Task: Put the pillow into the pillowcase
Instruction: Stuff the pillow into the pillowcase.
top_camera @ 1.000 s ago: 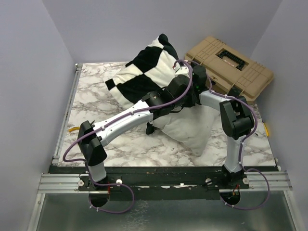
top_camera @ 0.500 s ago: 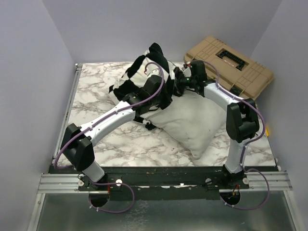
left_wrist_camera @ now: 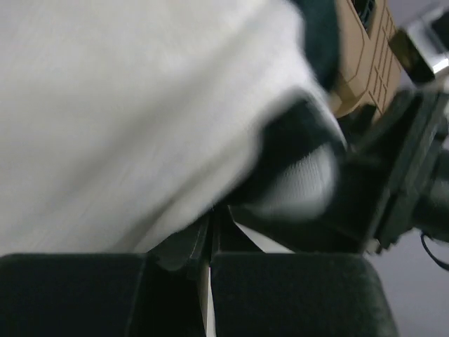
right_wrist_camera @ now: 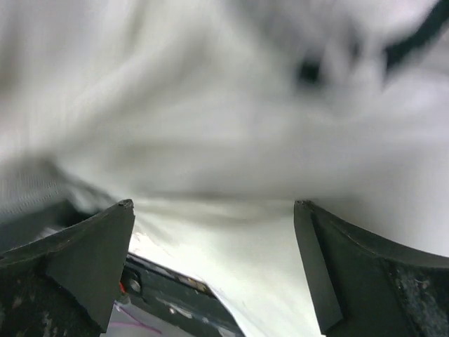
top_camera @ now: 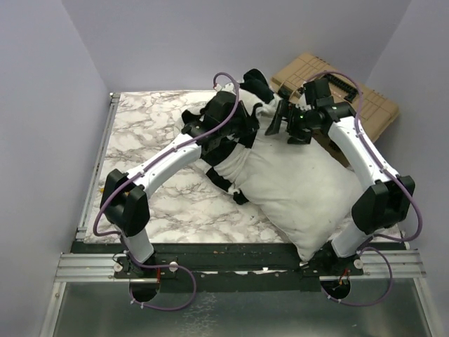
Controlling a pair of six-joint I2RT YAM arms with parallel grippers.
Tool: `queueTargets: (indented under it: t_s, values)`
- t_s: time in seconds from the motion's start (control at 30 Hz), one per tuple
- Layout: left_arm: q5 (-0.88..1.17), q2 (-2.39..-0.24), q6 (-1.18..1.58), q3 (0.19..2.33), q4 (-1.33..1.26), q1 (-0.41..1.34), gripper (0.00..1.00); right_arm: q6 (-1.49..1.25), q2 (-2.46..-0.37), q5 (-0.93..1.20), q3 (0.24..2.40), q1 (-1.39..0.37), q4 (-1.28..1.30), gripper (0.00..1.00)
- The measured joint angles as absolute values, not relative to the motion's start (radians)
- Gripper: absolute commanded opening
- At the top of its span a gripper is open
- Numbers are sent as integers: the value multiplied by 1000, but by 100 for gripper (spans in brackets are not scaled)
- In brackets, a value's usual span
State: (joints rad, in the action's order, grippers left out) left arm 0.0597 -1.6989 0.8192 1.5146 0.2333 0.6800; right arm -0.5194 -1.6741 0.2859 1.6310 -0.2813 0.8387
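The white pillow lies slantwise from the table's far middle to its near right corner. The checked pillowcase is bunched over the pillow's far end, with black folds hanging down its left side. My left gripper is shut on a fold of the pillowcase, its pads meeting at the pinched cloth. Just right of it, above the pillow's far end, my right gripper is open. In the right wrist view its jaws stand wide apart with the pillow and the table's dark front edge beyond them, blurred.
A tan toolbox sits at the far right corner behind the right arm; it also shows in the left wrist view. Marble tabletop lies bare to the left. Purple walls enclose the table.
My right gripper has opened, let go and swung to the right. The left arm pulled the pillowcase toward the far middle, where it now bunches. The pillow slid toward the near right.
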Motion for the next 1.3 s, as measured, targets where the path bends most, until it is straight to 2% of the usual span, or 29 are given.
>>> queueTargets:
  t_s: [0.27,0.57,0.8,0.87,0.9,0.97,1.03,1.07,1.13,1.3]
  values:
    - [61,-1776,780,1614,223,601,0,-413,-1472,244,1532,-226,1009,100]
    - [117,-1767,777,1625,222,577,0,-340,-1567,251,1663,-146,1011,99]
    - [181,-1708,780,1562,215,599,0,-302,-1821,419,1694,-110,953,75]
    - [194,-1679,773,1530,214,618,0,-302,-1867,489,1675,-123,928,63]
    - [202,-1658,764,1506,211,632,7,-303,-1875,520,1659,-133,916,52]
    - [227,-1623,738,1466,212,651,31,-310,-1871,582,1620,-162,894,32]
    - [239,-1586,709,1433,236,659,61,-320,-1850,639,1574,-205,857,14]
    - [234,-1567,685,1426,270,659,69,-327,-1832,662,1542,-228,838,7]
    - [215,-1538,654,1427,326,650,74,-347,-1781,698,1469,-271,807,0]
    - [160,-1520,609,1505,470,580,75,-376,-1636,730,1338,-306,778,0]
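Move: About 6 cm to the right hand's left, 2 cm back and 6 cm below lies the pillowcase's edge where it meets the pillow; the pillow's middle is some 14 cm back, 5 cm right and 15 cm down. The tool case stands about 15 cm right, 6 cm ahead and 10 cm lower. From the left hand, shut on a fold of pillowcase, the pillow's middle lies roughly 13 cm right, 15 cm back and 18 cm down. Swinging wide open back and right, the right hand loops forward and down, then draws about 10 cm back and leftward, turning counter-clockwise and closing to pinch white cloth at the case-pillow border. The left, keeping its hold, pushes forward about 5 cm, pulls back some 10 cm, opens to let go and draws off left. ##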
